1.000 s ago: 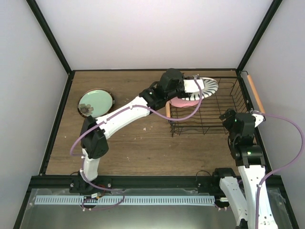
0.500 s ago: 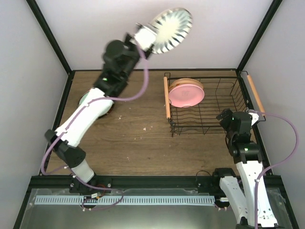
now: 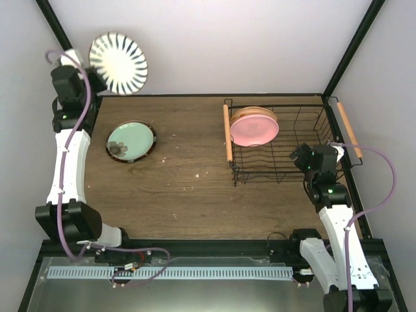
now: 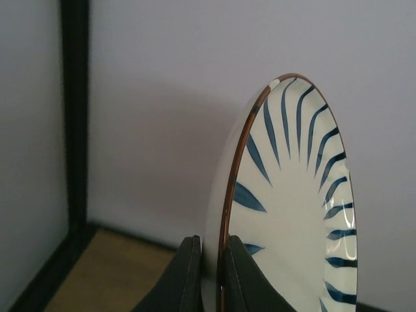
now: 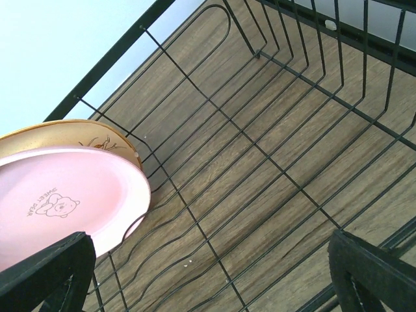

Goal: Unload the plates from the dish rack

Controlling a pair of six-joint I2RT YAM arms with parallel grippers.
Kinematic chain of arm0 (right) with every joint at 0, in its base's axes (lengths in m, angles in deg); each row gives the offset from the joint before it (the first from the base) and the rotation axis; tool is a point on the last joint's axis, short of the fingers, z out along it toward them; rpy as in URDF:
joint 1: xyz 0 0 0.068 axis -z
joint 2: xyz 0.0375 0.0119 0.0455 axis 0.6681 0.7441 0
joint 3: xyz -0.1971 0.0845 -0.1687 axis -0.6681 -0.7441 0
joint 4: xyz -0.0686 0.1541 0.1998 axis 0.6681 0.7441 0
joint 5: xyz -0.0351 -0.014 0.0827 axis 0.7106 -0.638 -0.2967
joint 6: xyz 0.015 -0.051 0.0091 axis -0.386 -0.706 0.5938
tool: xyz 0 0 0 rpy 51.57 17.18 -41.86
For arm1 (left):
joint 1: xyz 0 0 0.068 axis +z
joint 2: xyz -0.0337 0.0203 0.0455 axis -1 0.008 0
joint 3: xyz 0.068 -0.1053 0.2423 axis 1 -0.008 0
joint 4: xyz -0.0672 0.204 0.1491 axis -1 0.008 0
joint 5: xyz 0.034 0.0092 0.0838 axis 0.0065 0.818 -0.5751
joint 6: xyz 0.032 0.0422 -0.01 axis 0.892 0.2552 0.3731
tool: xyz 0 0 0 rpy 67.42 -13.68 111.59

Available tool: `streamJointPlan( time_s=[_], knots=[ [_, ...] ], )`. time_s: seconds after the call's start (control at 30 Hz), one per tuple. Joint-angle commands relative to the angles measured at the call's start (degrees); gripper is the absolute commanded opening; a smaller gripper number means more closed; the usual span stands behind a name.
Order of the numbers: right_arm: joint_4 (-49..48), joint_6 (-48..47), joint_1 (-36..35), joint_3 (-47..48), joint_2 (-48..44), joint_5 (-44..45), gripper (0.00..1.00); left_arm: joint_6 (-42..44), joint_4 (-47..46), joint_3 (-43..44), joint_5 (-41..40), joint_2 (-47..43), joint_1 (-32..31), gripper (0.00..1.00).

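The white plate with dark radial stripes [image 3: 118, 63] hangs high at the far left, and my left gripper [image 3: 93, 65] is shut on its rim. In the left wrist view both fingertips [image 4: 188, 260] pinch the plate's edge [image 4: 292, 214]. Below it a mint green plate [image 3: 130, 141] lies flat on the table, a darker rim showing beneath. The black wire dish rack [image 3: 260, 175] holds a pink plate [image 3: 253, 130] leaning on a tan plate [image 3: 250, 112]. My right gripper [image 3: 300, 156] stands open over the rack's near right side, empty, with the pink plate [image 5: 58, 201] to its left.
The rack's wooden handles run along its left side [image 3: 227, 133] and right side [image 3: 348, 127]. A black frame post [image 3: 71, 52] rises just behind the left arm. Enclosure walls close in the table on the left, back and right.
The left arm lifted the striped plate out of the rack and swung it up and across to the far left. The right arm shifted only slightly.
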Motion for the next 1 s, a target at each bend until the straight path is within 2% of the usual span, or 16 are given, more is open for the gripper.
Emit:
streamJointPlan(
  time_s=[0.0, 0.13, 0.43, 0.73, 0.97],
  knots=[
    [-2.4, -1.9, 0.2, 1.2, 0.9, -0.7, 1.00, -20.5, -2.0, -9.1, 11.3, -3.6, 7.7, 0.04],
    [-2.2, -2.4, 0.2, 1.6, 1.3, -0.5, 1.00, -30.9, -5.5, -19.3, 18.9, -5.2, 13.9, 0.04],
    [-1.8, -2.2, 0.2, 1.9, 1.5, -0.5, 1.00, -38.3, -10.3, -33.6, 27.9, -3.2, 19.3, 0.04],
    [-0.8, -1.8, 0.2, 2.7, 1.7, -0.2, 1.00, -41.5, -19.1, -44.1, 31.9, 0.0, 19.7, 0.04],
    [-0.7, -1.8, 0.2, 2.9, 1.7, 0.0, 1.00, -41.5, -23.7, -47.4, 32.1, 2.4, 19.7, 0.04]
  ],
)
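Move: The stack to lay the striped plate on, green plate uppermost, lies about 44 cm below the left gripper, almost straight down: some 1 cm ahead and 2 cm to its right. The dark-rimmed plate sits directly beneath the green one. The dish rack's orange left handle is the next thing over, roughly 37 cm right of the stack. From the right gripper, the green plate is about 63 cm left, 20 cm ahead and 20 cm below. Keep the striped plate's rim pinched and drop the left gripper about 35 cm towards the green plate, fast at first and then more slowly, drawing back some 6 cm. Swing left early, ending about 5 cm over, while rolling the gripper's left side down and tipping its fingers down some 30 degrees, so the plate lies over. ##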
